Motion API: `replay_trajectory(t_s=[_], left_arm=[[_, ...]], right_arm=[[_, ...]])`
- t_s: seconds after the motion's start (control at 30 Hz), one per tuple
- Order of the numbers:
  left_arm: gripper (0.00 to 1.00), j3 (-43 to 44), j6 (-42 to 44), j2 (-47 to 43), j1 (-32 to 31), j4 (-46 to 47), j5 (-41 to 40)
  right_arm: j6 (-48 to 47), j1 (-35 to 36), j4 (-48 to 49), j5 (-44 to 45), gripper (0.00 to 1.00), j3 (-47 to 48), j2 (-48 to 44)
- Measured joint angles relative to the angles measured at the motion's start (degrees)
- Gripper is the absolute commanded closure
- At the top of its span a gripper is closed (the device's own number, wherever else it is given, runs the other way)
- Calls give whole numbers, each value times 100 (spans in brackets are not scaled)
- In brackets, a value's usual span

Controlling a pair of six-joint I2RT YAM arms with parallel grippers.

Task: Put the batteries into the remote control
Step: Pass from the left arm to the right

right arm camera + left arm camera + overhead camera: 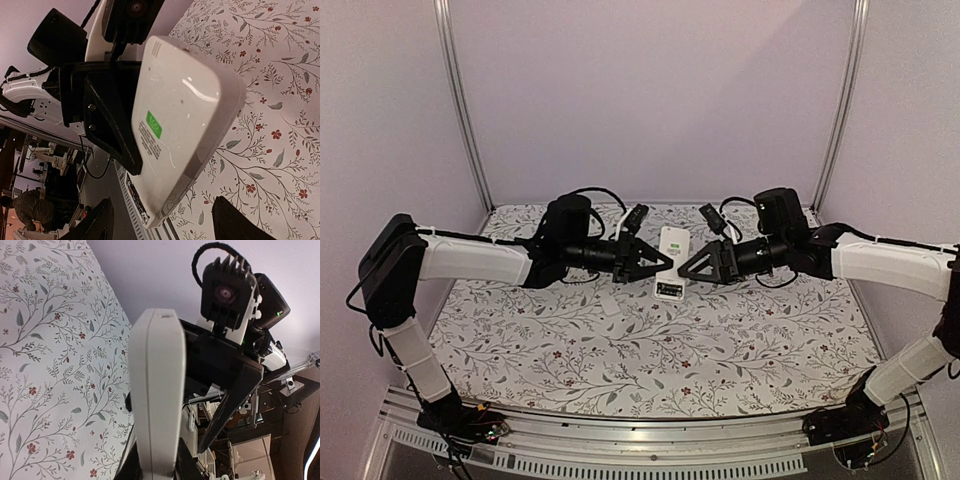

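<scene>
The white remote control [672, 250] hangs above the middle of the table, between my two grippers. My left gripper [663, 265] is shut on it; in the left wrist view [157, 445] its dark fingers press both faces of the remote [157, 375], which shows edge-on. My right gripper [686, 270] is open just right of the remote, not touching it; its fingers [97, 222] stand wide apart below the remote's back [185, 100], which bears a green label. The remote's near end [669, 290] is dark and open. I cannot make out the batteries as separate things.
A small plain white cover plate [610, 304] lies on the flowered cloth [650, 360] left of and nearer than the remote. Metal posts [465, 110] stand at the back corners, and a metal rail [650, 440] runs along the near edge.
</scene>
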Motion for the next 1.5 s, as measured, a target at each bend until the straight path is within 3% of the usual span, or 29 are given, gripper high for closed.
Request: replay_trajectory(t_s=[0.23,0.47,0.93,1.0,1.13,1.2,1.23,1.5], left_arm=[[100,114,413,0,-55,-24,433],[100,501,942,0,-216,-297,929],[98,1316,2197,72,-284,-2280,1344],[85,1397,2273,92,-282,-2551,1388],[37,1410,2487,85,-232,-2761,1226],[6,1349,2601,26,-184,-2822,999],[1,1261,2662,-52,-133,-2857,831],[0,734,3797,-1145,511,-3860,-1255]], right_arm=[[525,-490,723,-551,38,-247,-212],[1025,-522,1381,-1027,48,-269,-212],[1482,-420,2006,-1593,89,-378,-173],[1379,-417,2092,-1637,93,-442,-166],[1379,-393,2129,-1532,98,-525,-164],[1434,-428,2083,-1434,100,-610,-166],[1460,-466,2057,-1368,100,-671,-164],[1541,-765,2052,-608,100,-1126,-103]])
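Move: Pinched in the left fingers, the remote control has its middle about 3 cm left of the right hand, 1 cm ahead and some 2 cm higher. From the left hand, the right gripper it is being passed to stands open about 4 cm to the right, 1 cm back and roughly 2 cm lower. The small white cover lies on the table some 13 cm left of the left hand, 4 cm ahead and 18 cm below. Bringing the remote back about 5 cm and up 3, the left hand turns it some 20 degrees clockwise while the right rises about 6 cm, rolls its fingertips upward and pinches the end farther from the bases. The left then opens wide and withdraws forward and left; the right, keeping its grip, sinks about 6 cm while easing forward and right. ##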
